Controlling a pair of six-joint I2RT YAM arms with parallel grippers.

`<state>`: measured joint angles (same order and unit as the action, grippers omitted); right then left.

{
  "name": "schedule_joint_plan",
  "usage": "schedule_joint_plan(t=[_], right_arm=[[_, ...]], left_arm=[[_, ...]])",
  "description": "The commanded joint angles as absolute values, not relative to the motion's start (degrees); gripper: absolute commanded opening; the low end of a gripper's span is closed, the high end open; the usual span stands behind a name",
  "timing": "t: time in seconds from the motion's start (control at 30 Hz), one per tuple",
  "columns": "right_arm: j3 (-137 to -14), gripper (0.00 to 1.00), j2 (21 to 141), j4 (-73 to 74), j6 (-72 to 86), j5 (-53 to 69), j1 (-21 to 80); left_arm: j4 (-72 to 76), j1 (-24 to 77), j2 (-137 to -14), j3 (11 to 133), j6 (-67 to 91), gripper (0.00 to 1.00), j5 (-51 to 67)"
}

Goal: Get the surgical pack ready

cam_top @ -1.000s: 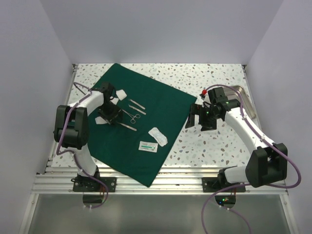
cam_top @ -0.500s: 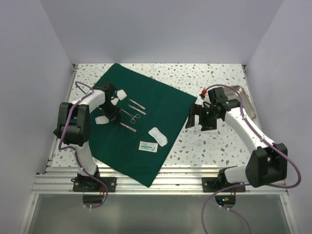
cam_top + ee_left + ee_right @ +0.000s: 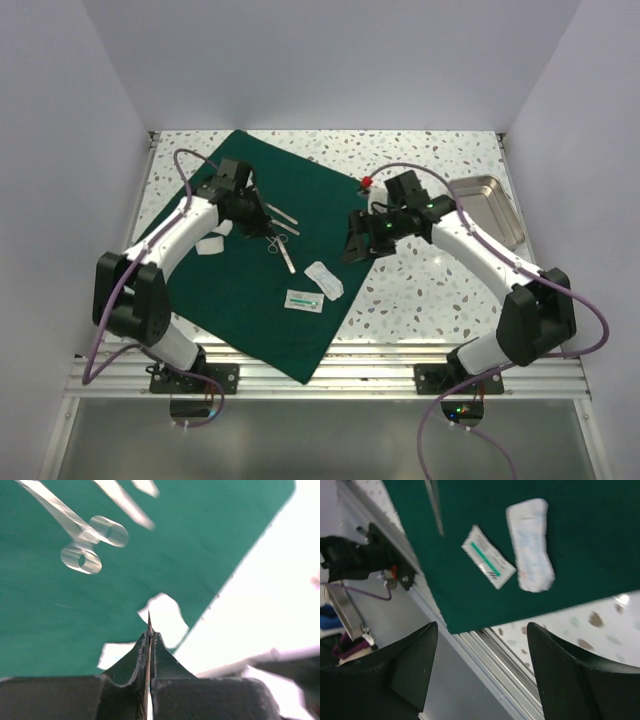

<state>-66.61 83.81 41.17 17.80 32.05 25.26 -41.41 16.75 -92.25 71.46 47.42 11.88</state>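
The surgical pack is a dark green drape (image 3: 250, 290) spread flat over the table's left half, and its near corner (image 3: 470, 605) shows in the right wrist view. On the drape lie scissors (image 3: 280, 248) (image 3: 92, 540), forceps (image 3: 283, 214), a white packet (image 3: 324, 279) (image 3: 532, 545), a green-striped packet (image 3: 303, 300) (image 3: 488, 563) and white gauze (image 3: 212, 243) (image 3: 164, 617). My left gripper (image 3: 257, 214) (image 3: 150, 635) hovers over the drape, shut on a thin metal instrument (image 3: 149, 620) seen edge-on. My right gripper (image 3: 356, 238) (image 3: 482, 626) hangs open and empty over the drape's right edge.
A shiny steel tray (image 3: 492, 205) sits at the back right on the speckled tabletop (image 3: 430, 290). Aluminium rails (image 3: 380, 372) (image 3: 512, 672) run along the near edge. White walls close in the left, right and back sides.
My left gripper has shut and shifted right from the gauze toward the instruments. My right arm swung left from beside the tray to the drape's right edge, its jaws narrowing slightly.
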Motion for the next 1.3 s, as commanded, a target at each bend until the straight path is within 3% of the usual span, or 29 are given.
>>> schedule_joint_plan(t=[0.0, 0.5, 0.87, 0.93, 1.0, 1.03, 1.07, 1.1, 1.2, 1.27], right_arm=[[-71.0, 0.75, 86.1, 31.6, 17.7, 42.2, 32.3], [-75.8, 0.67, 95.1, 25.8, 22.7, 41.1, 39.4], [-78.2, 0.47, 99.1, 26.8, 22.8, 39.2, 39.8], [-78.3, 0.3, 99.5, 26.8, 22.9, 39.4, 39.9], [-79.1, 0.0, 100.2, 28.4, 22.4, 37.7, 39.9], [-79.4, 0.0, 100.3, 29.7, 21.9, 37.1, 39.8], [-80.0, 0.0, 100.3, 30.5, 21.6, 34.8, 39.9], [-80.2, 0.0, 100.2, 31.3, 21.5, 32.7, 39.9], [-80.8, 0.0, 99.1, 34.7, 19.8, 20.4, 39.6], [-81.9, 0.0, 99.1, 38.2, 18.5, 11.1, 39.6]], left_arm=[[-30.7, 17.8, -86.1, 65.8, 45.0, 0.0, 26.9], [-27.4, 19.4, -80.0, 61.5, 49.9, 0.0, 32.9], [-26.3, 19.7, -80.9, 61.5, 49.3, 0.0, 34.7], [-25.4, 19.7, -80.9, 61.2, 49.4, 0.0, 35.2], [-24.7, 19.7, -81.2, 61.0, 49.2, 0.0, 35.8], [-24.4, 19.7, -81.1, 60.7, 49.0, 0.0, 35.9], [-24.9, 19.7, -81.3, 60.8, 48.7, 0.05, 35.4], [-25.7, 19.7, -81.4, 60.8, 48.3, 0.42, 34.5], [-30.9, 19.5, -81.0, 61.9, 46.5, 0.99, 27.9], [-33.6, 18.8, -80.6, 62.3, 44.6, 1.0, 24.9]])
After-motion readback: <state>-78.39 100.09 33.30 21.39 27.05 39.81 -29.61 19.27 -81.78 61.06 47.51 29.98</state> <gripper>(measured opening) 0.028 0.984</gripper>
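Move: The left gripper still holds the thin steel instrument, its free part sticking out back and right. The open right gripper waits about 21 cm to the left hand's right, 8 cm back and 3 cm higher. From the right hand, the instrument's middle lies some 17 cm left, 4 cm ahead and 5 cm lower. The white pad is 8 cm left, 1 ahead and 15 below; the green-striped packet 14 left, 4 back, equally low. Bring the left gripper with the instrument right, up and back, about 5 cm each way, rolling its right side up some 20 degrees, while the right gripper sweeps about 12 cm left over the white pad to meet it. Shut the right fingers on the instrument's free part, then open the left wide, and ease the right hand a little back to its right, forward and down. ##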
